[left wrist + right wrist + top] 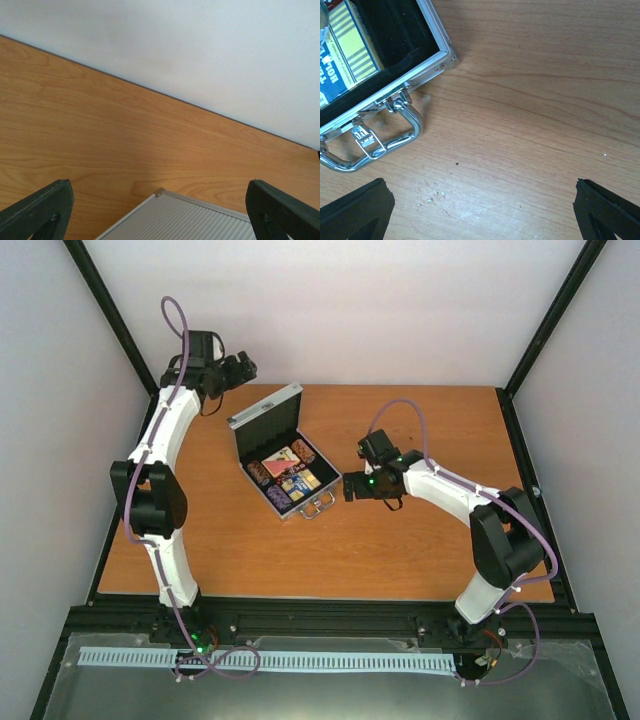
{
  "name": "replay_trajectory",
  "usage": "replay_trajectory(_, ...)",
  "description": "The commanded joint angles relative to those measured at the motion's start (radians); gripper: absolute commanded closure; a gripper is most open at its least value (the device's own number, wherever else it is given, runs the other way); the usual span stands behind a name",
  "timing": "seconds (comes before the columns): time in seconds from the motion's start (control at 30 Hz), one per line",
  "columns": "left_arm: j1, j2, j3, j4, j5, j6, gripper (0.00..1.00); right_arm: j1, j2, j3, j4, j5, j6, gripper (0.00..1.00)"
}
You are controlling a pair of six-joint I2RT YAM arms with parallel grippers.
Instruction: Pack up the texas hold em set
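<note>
The texas hold em set's silver case (287, 478) lies open mid-table, its lid (265, 418) standing up at the back. Inside the black lining are a red-white deck (280, 462), a blue-yellow deck (298, 482) and dark chip stacks (278, 498). The metal handle (318, 508) points to the near right. My left gripper (243, 367) hovers open behind the lid; in its wrist view the ribbed lid (180, 222) shows between the fingers (45, 210). My right gripper (348, 488) is open over bare wood beside the case corner (442, 55), handle (380, 145) and blue-yellow deck (345, 55).
The wooden table (420, 550) is bounded by white walls at the back and sides and a black frame rail (330, 618) at the near edge. Small crumbs (435, 195) lie on the wood under the right gripper.
</note>
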Motion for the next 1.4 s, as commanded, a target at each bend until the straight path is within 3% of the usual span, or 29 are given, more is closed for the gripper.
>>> replay_trajectory(0.0, 0.005, -0.012, -0.026, 0.035, 0.089, -0.034, 0.03, -0.028, -0.021, -0.017, -0.008, -0.03, -0.027, 0.0)
replay_trajectory(0.3, 0.005, -0.12, -0.192, 0.04, 0.233, -0.045, 0.02, -0.053, -0.044, -0.046, -0.005, -0.05, -0.035, 0.0)
replay_trajectory(1.1, 0.003, -0.34, -0.495, 0.118, 0.395, -0.127, 0.02, -0.054, -0.106, -0.1, 0.005, -0.045, 0.016, 0.0)
replay_trajectory(1.37, 0.002, -0.362, -0.488, 0.102, 0.448, -0.113, 0.0, -0.054, -0.143, -0.125, 0.057, -0.198, -0.026, 0.0)
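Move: The open lid of the poker case stands behind and below the left hand: its middle lies about 9 cm back, 9 cm to the right and 15 cm lower. The card-filled tray is some 19 cm back and 15 cm right, 24 cm down, with the case handle roughly 27 cm back and 21 cm right, 25 cm down. From the right hand the lid's middle is about 13 cm ahead, 25 cm left and 4 cm higher. No touch shows at the start or the end. From beyond the raised lid, the open left hand comes back towards the case, about 11 cm with 5 cm to its right, dipping some 4 cm early and again later. It tips down, rolls left side down and turns clockwise, some 20 degrees altogether. The right hand, also open, eases back and right about 2 cm, away from the handle. ##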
